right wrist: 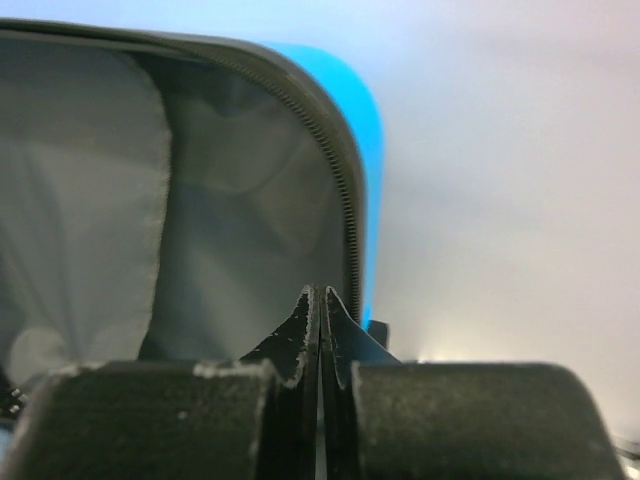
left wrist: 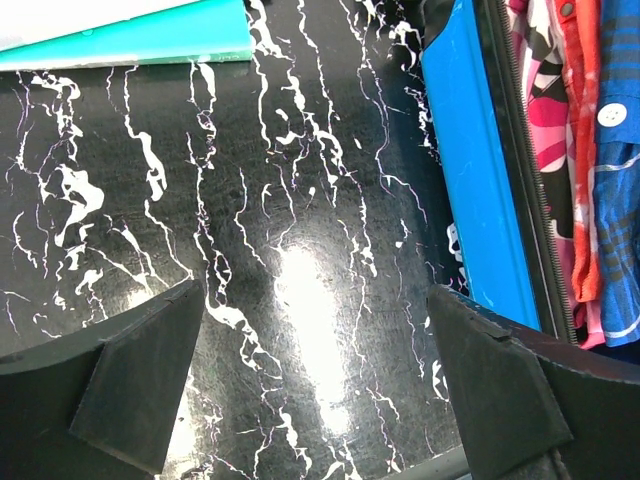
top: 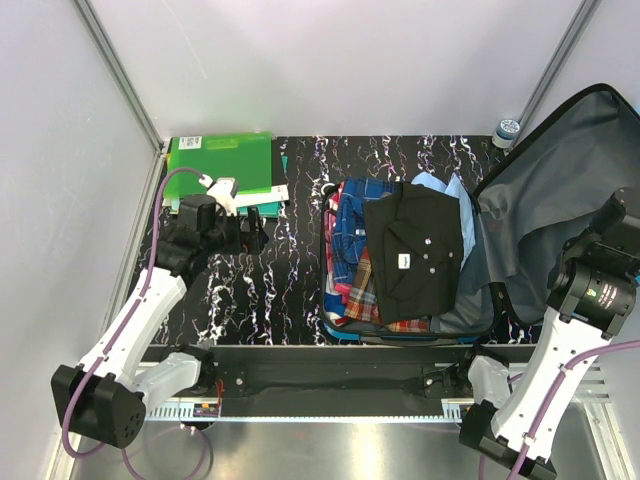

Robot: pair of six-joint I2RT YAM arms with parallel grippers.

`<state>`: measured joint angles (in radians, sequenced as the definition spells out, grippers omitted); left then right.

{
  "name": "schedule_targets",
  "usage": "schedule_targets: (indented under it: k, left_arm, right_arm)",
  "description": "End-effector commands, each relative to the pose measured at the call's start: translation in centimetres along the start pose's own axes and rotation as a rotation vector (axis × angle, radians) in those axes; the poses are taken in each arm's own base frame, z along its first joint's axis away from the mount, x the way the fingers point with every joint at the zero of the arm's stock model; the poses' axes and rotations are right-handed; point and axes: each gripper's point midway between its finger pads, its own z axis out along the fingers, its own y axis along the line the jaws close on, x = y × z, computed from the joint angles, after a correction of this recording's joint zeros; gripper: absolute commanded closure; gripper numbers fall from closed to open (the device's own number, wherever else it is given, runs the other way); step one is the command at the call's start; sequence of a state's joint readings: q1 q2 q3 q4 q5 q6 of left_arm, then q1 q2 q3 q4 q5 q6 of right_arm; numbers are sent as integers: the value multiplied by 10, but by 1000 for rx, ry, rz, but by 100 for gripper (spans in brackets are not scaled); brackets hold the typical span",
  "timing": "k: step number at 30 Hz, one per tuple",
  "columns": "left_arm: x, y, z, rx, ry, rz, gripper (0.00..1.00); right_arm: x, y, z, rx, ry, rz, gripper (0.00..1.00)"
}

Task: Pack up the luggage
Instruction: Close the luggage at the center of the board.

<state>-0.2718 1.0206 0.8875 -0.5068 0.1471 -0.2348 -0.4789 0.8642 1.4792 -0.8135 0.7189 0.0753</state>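
The luggage (top: pixel 333 328) lies open at centre right on the black marbled table, its bright-blue shell (left wrist: pixel 480 180) edging a stack of folded clothes. A black shirt (top: pixel 420 250) lies on top of plaid shirts (top: pixel 352 250). The grey-lined lid (top: pixel 560 190) stands open to the right. My right gripper (top: pixel 618 212) is up at the lid's outer edge. Its fingers are shut (right wrist: pixel 320 292) with nothing seen between them, and the lid's zipper rim (right wrist: pixel 345 200) is just beyond. My left gripper (left wrist: pixel 315 300) hangs open over bare table left of the luggage (top: pixel 255 228).
Green folders (top: pixel 222 160) lie at the back left, their teal edge (left wrist: pixel 130 40) in the left wrist view. A small round jar (top: pixel 507 128) stands at the back right by a metal post. White walls close in the table (top: pixel 290 300) on both sides and at the back.
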Motion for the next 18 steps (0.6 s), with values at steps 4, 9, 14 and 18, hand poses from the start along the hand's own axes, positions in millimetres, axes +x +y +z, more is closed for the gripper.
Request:
schedule_targets:
  k: [4,9,14,18]
  left_arm:
    - [-13,8,-4,-54,-55,19,1]
    - [-12,10,-3,-65,-48,14,1]
    - [-13,10,-4,-67,-52,15,1]
    - [-13,11,-3,-69,-49,14,1]
  right_arm:
    - [-10,24,-26,-213,5,103,100]
    - [1,40,-36,-324,38,125,100]
    - [2,41,-45,-366,33,147,100]
    - [1,52,-54,-440,41,167,100]
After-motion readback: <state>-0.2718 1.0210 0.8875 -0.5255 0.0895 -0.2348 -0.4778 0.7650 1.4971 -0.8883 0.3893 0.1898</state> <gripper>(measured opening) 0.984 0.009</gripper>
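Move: The luggage's open lid has its middle some 18 cm ahead of the right hand, about 2 cm to its right and 15 cm lower. From that hand the black shirt in the luggage lies roughly 14 cm ahead, 37 cm left and 35 cm down; the light blue shirt is about 25 cm ahead, 28 cm left and just as low. From the left hand the lid's middle is about 72 cm right, 2 cm ahead and 6 cm higher. Beside the open lid, the right hand swings about 5 cm left, slightly forward, turning some 20 degrees counter-clockwise, fingers still shut. ##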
